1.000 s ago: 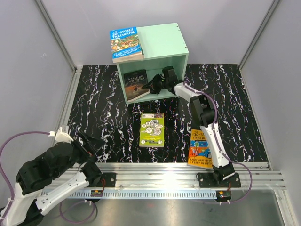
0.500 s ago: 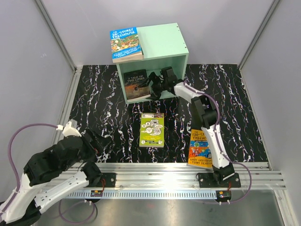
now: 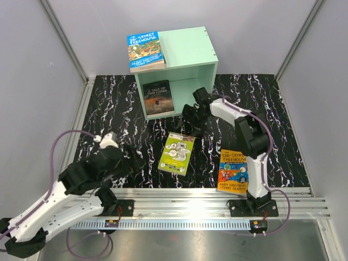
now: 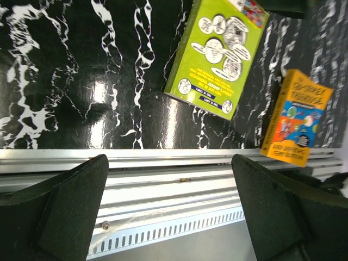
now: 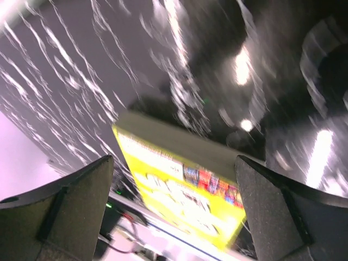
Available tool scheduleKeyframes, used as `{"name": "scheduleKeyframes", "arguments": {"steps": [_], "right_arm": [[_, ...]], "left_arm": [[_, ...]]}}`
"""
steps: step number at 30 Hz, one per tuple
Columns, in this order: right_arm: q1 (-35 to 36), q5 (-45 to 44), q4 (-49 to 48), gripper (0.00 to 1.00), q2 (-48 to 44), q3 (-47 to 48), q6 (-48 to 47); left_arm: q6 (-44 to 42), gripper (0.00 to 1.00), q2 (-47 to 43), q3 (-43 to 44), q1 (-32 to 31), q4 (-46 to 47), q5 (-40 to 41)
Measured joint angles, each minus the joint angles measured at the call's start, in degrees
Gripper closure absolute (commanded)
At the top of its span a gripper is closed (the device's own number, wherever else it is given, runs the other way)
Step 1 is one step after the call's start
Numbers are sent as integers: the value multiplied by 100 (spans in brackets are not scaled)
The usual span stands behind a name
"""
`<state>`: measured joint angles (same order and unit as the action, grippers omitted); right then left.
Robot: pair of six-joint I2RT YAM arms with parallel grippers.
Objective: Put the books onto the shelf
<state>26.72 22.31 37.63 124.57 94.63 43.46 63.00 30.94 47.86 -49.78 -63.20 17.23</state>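
Note:
The mint-green shelf (image 3: 187, 51) stands at the back with its open side facing me. A dark book (image 3: 159, 98) stands inside it, and a blue book (image 3: 145, 50) lies on its top. A lime-green book (image 3: 176, 153) (image 4: 217, 60) (image 5: 179, 185) lies flat on the table, slightly turned. An orange-yellow book (image 3: 232, 170) (image 4: 292, 119) lies at the front right, partly under the right arm. My right gripper (image 3: 187, 122) (image 5: 174, 206) is open just beyond the lime-green book's far edge and holds nothing. My left gripper (image 3: 138, 162) (image 4: 168, 212) is open and empty, left of that book.
The black marbled tabletop (image 3: 109, 114) ends at a metal rail (image 3: 179, 196) (image 4: 163, 179) along the near edge. Grey walls (image 3: 43, 81) and slanted corner posts close in the table on both sides.
My right gripper opened, left the dark book in the shelf and drew back to the lime-green book, which is now slightly turned. My left arm swung forward and right towards it.

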Motion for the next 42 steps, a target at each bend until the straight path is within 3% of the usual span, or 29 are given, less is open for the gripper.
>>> {"name": "scheduleKeyframes", "arguments": {"steps": [6, 11, 16, 22, 28, 34, 39, 42], "right_arm": [[-98, -195, 92, 0, -1572, -1502, -400], [-101, -232, 142, 0, -2588, -2428, -581], [-101, -168, 70, 0, -3040, -3366, -610], [-103, 345, -522, 0, -3084, -4500, -422], [-101, 901, -1482, 0, -2935, -4616, -146], [-101, 1550, -2323, 0, -2465, -4511, 199], [-236, 2116, -2538, 0, -2140, -4450, 433], [-284, 2240, -2594, 7, -2107, -4483, 505]], "left_arm": [[-184, 1, 778, -557, 63, 975, -450], [-439, 1, 1523, -1119, 640, 2092, -1078], [-866, 1, 3023, -1217, 1152, 3156, -1596], [-1274, 1, 5005, -649, 1360, 4039, -2164], [-1504, 1, 5873, 114, 1362, 4546, -2573], [-1279, 1, 6227, 96, 1338, 5276, -3143], [-892, 1, 6166, -173, 1287, 5827, -3158], [-610, 1, 6175, -319, 1248, 6275, -3156]]}}
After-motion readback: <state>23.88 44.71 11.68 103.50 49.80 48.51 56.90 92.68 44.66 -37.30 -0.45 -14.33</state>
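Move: The green book lies flat on the table. From my left hand it is about 11 cm ahead, 20 cm to the right and 16 cm below; from my right hand it is some 14 cm back, 5 cm to the left and 3 cm lower. The orange 130-Storey book lies about 23 cm back and 20 cm to the right of my right hand. A Tale of Two Cities stands in the shelf, 12 cm ahead and 13 cm to the left of that hand, a little above it. I bring both open hands in on the green book from its two sides. My left hand drops about 14 cm while swinging right and forward to its spine side, then bears on it. My right hand draws back some 17 cm and to the right in a shallow arc, up then down, then doubles back left and slightly forward onto the right-hand edge, rolling its left side up about 20 degrees. ##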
